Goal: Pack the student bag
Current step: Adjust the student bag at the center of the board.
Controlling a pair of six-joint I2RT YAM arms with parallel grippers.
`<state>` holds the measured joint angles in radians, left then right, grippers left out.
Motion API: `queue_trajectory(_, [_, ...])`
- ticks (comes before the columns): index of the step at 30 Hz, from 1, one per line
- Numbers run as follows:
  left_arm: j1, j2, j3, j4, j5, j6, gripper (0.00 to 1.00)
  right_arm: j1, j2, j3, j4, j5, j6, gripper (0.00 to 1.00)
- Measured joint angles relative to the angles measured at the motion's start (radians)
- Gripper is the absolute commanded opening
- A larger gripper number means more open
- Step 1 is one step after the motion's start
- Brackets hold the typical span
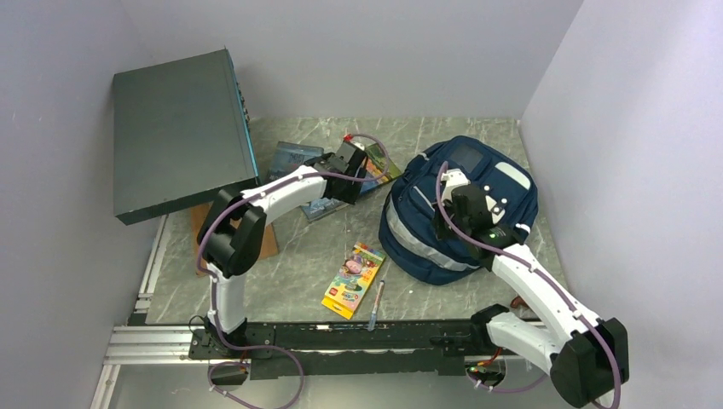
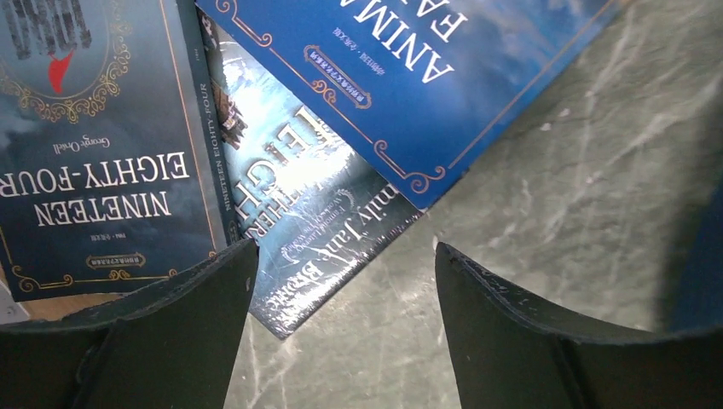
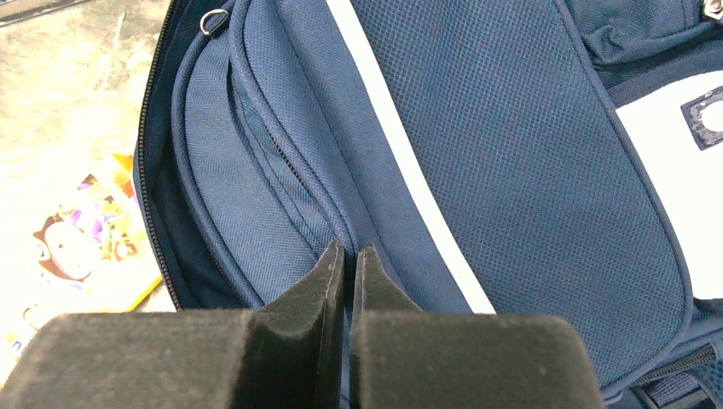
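The student bag (image 1: 465, 204), navy with pale stripes, lies flat at the right of the table. In the right wrist view its main zip (image 3: 153, 179) gapes open beside a stitched ridge of the student bag (image 3: 511, 153). My right gripper (image 3: 349, 250) is shut on that ridge of fabric; from above the right gripper (image 1: 443, 227) sits on the bag's left half. My left gripper (image 2: 341, 256) hangs open over bare table just off the corner of a glossy Brontë book (image 2: 298, 213). That book lies between Nineteen Eighty-Four (image 2: 102, 153) and Animal Farm (image 2: 426, 77). The left gripper (image 1: 351, 164) holds nothing.
A big dark grey-green flat box (image 1: 179, 132) leans at the back left over a brown board (image 1: 268, 240). A yellow picture box (image 1: 354, 279) and a pen (image 1: 376, 305) lie near the front middle. White walls close in both sides.
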<state>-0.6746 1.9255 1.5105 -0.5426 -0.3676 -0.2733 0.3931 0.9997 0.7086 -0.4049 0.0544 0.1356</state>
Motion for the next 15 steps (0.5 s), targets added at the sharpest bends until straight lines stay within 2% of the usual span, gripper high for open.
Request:
queue_trajectory(5, [-0.005, 0.035, 0.010, 0.036, -0.038, 0.145, 0.85, -0.001, -0.065, -0.045, -0.001, -0.009, 0.031, 0.00])
queue_trajectory(9, [-0.041, 0.035, -0.010, 0.169, -0.055, 0.345, 0.84, -0.001, -0.077, -0.046, -0.017, 0.010, 0.076, 0.00])
queue_trajectory(15, [-0.131, 0.039, -0.116, 0.366, -0.033, 0.651, 0.79, -0.002, -0.140, -0.047, -0.024, 0.053, 0.146, 0.00])
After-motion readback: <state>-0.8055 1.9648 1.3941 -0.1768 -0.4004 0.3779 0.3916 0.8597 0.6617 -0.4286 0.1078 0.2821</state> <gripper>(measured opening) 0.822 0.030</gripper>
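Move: The open left hand hovers low over the books, with the student bag's left edge about 12 cm to its right and 3 cm back, at much its height. The blue Animal Farm book lies some 10 cm ahead and 7 cm right, Nineteen Eighty-Four about 9 cm ahead and 9 cm left. The right fingers already pinch the bag's front seam; its middle is about 5 cm ahead, 4 cm right and 4 cm below them, the pencil box roughly 22 cm left and 7 cm back. The left hand first eases forward a couple of centimetres, then swings right to end about 5 cm nearer the bag's left edge, turning clockwise some 30 degrees while its left side rises and its fingers tip up, staying wide open and short of the bag. The right hand keeps the front seam pinched between shut fingers, drawing it slightly back and right, then lifting a little as the wrist turns slightly clockwise. ##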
